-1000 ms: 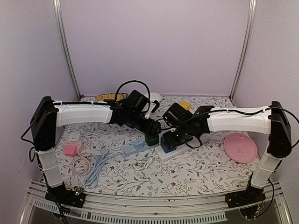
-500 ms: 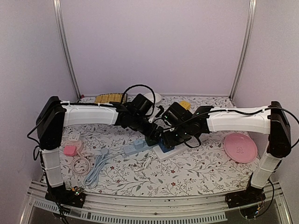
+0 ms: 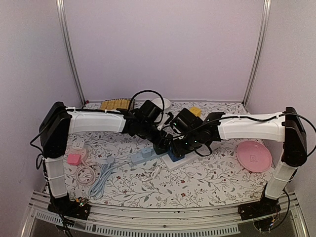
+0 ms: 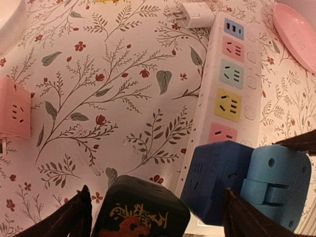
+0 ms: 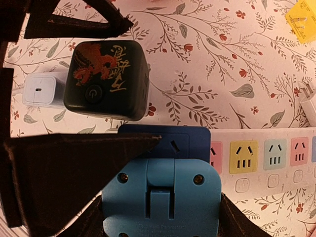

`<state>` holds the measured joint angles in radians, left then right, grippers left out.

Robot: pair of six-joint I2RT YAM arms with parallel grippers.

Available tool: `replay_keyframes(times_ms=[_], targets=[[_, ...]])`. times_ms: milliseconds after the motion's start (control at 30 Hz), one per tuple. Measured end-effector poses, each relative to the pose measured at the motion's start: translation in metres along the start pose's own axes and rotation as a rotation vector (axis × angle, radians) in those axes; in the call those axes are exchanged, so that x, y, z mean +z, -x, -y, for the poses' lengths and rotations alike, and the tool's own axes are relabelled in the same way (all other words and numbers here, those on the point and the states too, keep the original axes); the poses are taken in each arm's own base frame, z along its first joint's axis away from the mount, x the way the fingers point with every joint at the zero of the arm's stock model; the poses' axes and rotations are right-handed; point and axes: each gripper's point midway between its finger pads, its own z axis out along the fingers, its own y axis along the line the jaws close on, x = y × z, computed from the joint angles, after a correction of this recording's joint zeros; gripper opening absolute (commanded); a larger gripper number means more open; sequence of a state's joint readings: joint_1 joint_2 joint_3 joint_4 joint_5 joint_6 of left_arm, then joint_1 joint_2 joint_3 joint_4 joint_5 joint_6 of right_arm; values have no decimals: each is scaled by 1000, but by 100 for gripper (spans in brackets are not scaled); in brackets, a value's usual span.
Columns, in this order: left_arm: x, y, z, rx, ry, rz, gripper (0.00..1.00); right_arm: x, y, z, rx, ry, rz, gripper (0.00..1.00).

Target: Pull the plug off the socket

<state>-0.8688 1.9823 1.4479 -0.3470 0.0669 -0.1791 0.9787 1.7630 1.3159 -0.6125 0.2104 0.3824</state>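
Note:
A light blue plug (image 5: pixel 160 197) sits in a dark blue cube adapter (image 5: pixel 165 140), which stands on the white power strip (image 5: pixel 256 153) with coloured sockets. My right gripper (image 5: pixel 160 222) is shut on the light blue plug, a finger against each side. Just left stands a black cube adapter (image 5: pixel 106 79) with a red dragon print. My left gripper (image 4: pixel 158 217) is open wide, straddling the black cube (image 4: pixel 140 210); its right finger (image 4: pixel 247 217) hangs over the dark blue cube (image 4: pixel 217 180). In the top view both grippers meet at the table's middle, left (image 3: pixel 160 143), right (image 3: pixel 177 148).
A pink plate (image 3: pixel 254 156) lies at the right. A pink adapter (image 3: pixel 74 158) and a coiled white cable (image 3: pixel 85 174) lie at the left. A yellow adapter (image 3: pixel 195 110) and a white bowl (image 3: pixel 163 102) sit at the back. A white charger (image 5: pixel 42 90) is plugged beside the black cube.
My left arm has come down a little, lowering its open gripper over the black cube beside the right gripper. The right gripper has stayed on the light blue plug.

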Motion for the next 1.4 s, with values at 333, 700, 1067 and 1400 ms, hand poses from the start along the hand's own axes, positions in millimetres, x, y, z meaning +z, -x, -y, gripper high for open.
replay_keyframes(times_ms=[333,700,1067,1400], targets=[[0,0,-2,-1,4,22,92,-1,3,0,-22,-3,12,27],[0,2,-8,-10,26,32,92,-40,28,4,-10,21,147,27],[-2,5,-3,3,12,5,92,-44,42,49,145,21,224,27],[-19,50,2,-16,-36,69,92,-7,71,113,310,-3,188,26]])
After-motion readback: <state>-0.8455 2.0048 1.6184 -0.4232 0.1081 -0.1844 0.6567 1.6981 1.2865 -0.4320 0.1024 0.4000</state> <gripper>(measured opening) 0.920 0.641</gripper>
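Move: The right hand already grips the light-blue plug, with the dark-blue cube socket about 5 cm below and some 2 cm ahead and 2 cm left; the white charger lies roughly 13 cm ahead and 12 cm right. From the left hand the socket is about 3 cm back, 4 cm right and 4 cm lower. The black cube sits level ahead-wise with the left hand, 3 cm to its left and 5 cm below it. Keeping its pinch on the light-blue plug, the right hand tugs up, hardly moving at first, then quickly rising some 6.5 cm off the dark-blue socket, whose top a left fingertip holds down. The right hand then swings forward and right about 10 cm towards the charger, sinking slightly and turning clockwise, while the left hand, still open, lifts off. ##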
